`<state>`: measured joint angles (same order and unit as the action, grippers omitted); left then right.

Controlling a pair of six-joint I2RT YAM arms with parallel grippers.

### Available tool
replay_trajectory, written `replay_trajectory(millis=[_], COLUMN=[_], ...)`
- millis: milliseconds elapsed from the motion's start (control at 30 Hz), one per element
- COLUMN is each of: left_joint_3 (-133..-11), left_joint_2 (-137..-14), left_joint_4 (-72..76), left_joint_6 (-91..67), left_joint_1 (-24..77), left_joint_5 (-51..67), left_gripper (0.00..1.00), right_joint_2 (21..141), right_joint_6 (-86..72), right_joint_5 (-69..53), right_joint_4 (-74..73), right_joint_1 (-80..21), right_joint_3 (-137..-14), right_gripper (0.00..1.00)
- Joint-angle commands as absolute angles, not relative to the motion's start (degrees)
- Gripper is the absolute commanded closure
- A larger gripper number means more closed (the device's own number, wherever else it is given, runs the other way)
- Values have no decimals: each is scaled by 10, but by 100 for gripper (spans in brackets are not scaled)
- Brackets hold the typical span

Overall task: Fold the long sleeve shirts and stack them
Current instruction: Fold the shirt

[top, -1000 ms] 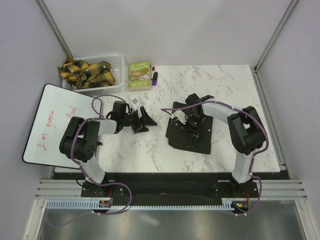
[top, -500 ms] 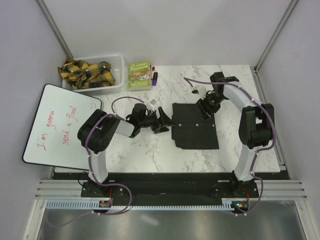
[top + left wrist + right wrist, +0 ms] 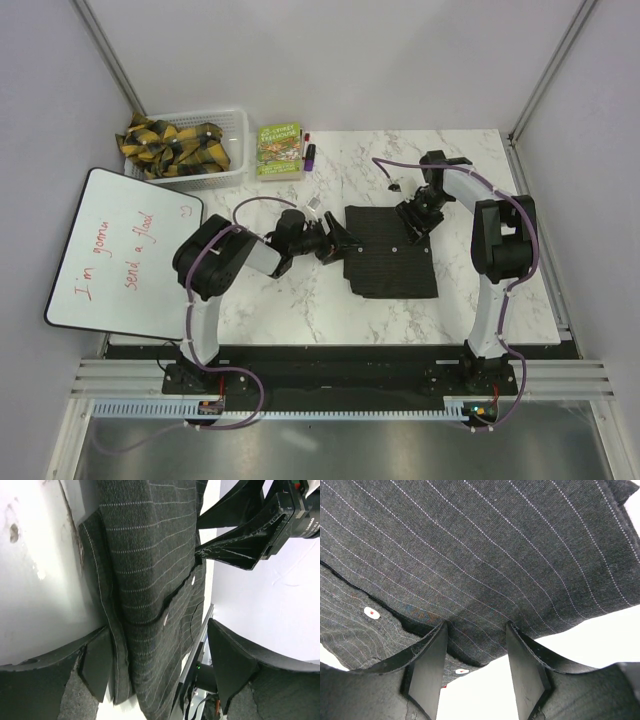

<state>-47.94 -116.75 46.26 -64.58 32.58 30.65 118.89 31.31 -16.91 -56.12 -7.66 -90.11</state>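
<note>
One long sleeve shirt lies folded as a dark pinstriped rectangle mid-table. My left gripper sits low at its left edge. In the left wrist view the gripper is open wide, with the shirt's layered edge between the jaws and a gap to the right finger. My right gripper is at the shirt's far right edge. In the right wrist view it is open, its fingertips resting at the cloth's edge with cloth between them.
A white basket with yellow-black plaid cloth stands at the back left. Beside it lie a green book and markers. A whiteboard overhangs the table's left edge. Bare marble lies in front of the shirt.
The shirt went from a rumpled heap to a flat rectangle. My right gripper left its middle for the far right edge. My left gripper moved right to the shirt's left edge.
</note>
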Motion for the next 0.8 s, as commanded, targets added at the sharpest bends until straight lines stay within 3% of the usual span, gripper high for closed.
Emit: replay_trajectory(millis=[0, 500, 567, 700, 733, 767], left_joint_3=[-484, -548, -550, -545, -541, -541], left_joint_2=[-1214, -1256, -1257, -1238, -1229, -1203], left_joint_4=[437, 431, 429, 403, 390, 353], left_joint_6=[-662, -679, -679, -651, -641, -627], left_joint_1=[334, 354, 354, 348, 344, 339], left_joint_5=[273, 279, 279, 291, 294, 300], left_gripper=[20, 33, 40, 71, 85, 92], right_joint_2=[1205, 1191, 1191, 1187, 1185, 1179], right_joint_6=[310, 315, 316, 315, 315, 314], right_joint_5=[-168, -178, -178, -182, -184, -185], right_joint_4=[-539, -538, -538, -539, -538, -540], right_joint_1=[-82, -88, -89, -90, -90, -90], right_joint_3=[-897, -876, -875, -874, -873, -874], right_gripper=[42, 43, 43, 43, 43, 43])
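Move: The folded shirt's left edge lies just past the left fingertips, roughly 2 cm to their right, about 1 cm ahead and some 2 cm lower; the shirt's middle is about 10 cm to the left hand's right and 1 cm back. The purple marker stands well off, about 21 cm ahead and 9 cm left of that hand. From the right hand, on the shirt's far side, that edge is some 17 cm left and 3 cm back, about 1 cm lower. The left fingers close from wide open to mostly shut and pinch the folded shirt's left edge. They first ease about 3 cm right and a little forward over it, then sink about 2 cm as the closing quickens, the wrist hardly turning. The right hand stays where it is, half-open fingertips still resting on the shirt near its right side. ##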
